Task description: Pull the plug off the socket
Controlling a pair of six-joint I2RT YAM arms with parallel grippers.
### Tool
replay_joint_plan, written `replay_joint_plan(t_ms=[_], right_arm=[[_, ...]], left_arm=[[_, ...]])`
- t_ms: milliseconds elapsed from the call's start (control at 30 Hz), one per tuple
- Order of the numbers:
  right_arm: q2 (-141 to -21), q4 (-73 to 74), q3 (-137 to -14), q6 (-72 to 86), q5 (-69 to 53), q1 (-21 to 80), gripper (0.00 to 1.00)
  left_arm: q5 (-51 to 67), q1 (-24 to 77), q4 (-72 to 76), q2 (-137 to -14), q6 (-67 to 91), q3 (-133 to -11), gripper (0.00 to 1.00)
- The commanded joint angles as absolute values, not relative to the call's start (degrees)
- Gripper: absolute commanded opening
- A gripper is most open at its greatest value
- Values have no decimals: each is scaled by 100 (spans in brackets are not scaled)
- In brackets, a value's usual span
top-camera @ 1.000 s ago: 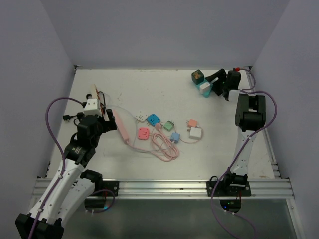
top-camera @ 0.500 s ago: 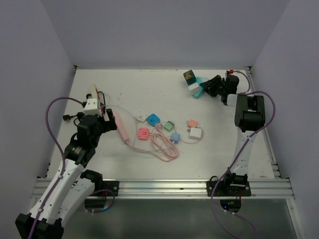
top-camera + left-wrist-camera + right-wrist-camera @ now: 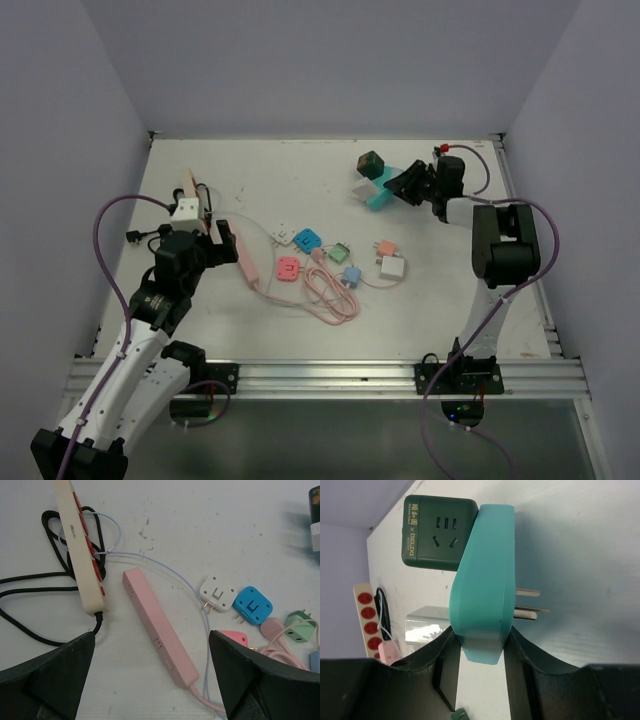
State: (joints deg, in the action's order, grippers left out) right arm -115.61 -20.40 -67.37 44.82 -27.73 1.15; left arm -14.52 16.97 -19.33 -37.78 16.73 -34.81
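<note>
My right gripper [image 3: 398, 186] is shut on a teal plug [image 3: 482, 580], its fingers [image 3: 445, 665] pressing both flanks. Three bare metal prongs [image 3: 530, 602] stick out of the plug's right side. A dark green socket cube [image 3: 437, 532] sits against its other side, and a white block [image 3: 425, 625] lies just below that. In the top view the cube [image 3: 371, 163], the block [image 3: 361, 188] and the plug [image 3: 382, 195] form one cluster at the back right. My left gripper [image 3: 150, 680] hangs open over a pink power strip [image 3: 156, 625] at the left.
A beige power strip [image 3: 75, 540] with red sockets and a black cable lies at the far left. Loose plugs sit mid-table: white [image 3: 216, 593], blue [image 3: 252, 605], green [image 3: 298, 628], pink [image 3: 288, 269]. A pink cable coil [image 3: 330, 295] lies near them. Walls enclose the table.
My right gripper has closed on the teal plug and swung left, carrying the green cube and white block along. The left arm has not moved.
</note>
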Motion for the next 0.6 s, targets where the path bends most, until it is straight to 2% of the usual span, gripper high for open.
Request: replay_joint_plan(t_ms=[0,167,467,567], right_arm=[[-10592,-2014,-6593,4124,-2568,552,0],[-9706,-1119,-6495,3534,-1978,1071,0],[-8474,-98,-6346,3059,-1477,1801,0],[-8174,175,-6232,3094,-1642,1924,0]], left_arm=[[-1073,1661,-1591,-3779,1591,-3533,100],[-460,1670,-1679,-4025,1854,-3857,100],[1097,1749,-1407,-4851,3400,-4262,100],[1091,2064,-1127,-5062,3665,-4359,100]])
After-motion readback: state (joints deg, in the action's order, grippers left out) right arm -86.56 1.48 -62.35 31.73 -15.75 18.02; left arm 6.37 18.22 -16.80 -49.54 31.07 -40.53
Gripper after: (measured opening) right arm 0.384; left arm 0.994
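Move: The white plug, sticking out of the teal socket that my right hand already grips, is about 34 cm to the right of my left hand, 23 cm ahead and 11 cm lower. The green cube sits about 6 cm beyond the white plug, and the blue plug lies on the table 15 cm ahead and 20 cm right of my left hand. From my right hand, the white plug is about 9 cm left and 1 cm back, with the socket's middle 5 cm left and 1 cm ahead. I lift the teal socket with both its plugs in my right hand, drawing it up and back about 11 cm each and some 9 cm left towards my other hand, keeping my grip while I turn a little counter-clockwise and roll my right side up. My left hand, still wide open, speeds up to the right, about 9 cm towards the white plug, rolling its right side up some 20 degrees and swinging clockwise. ##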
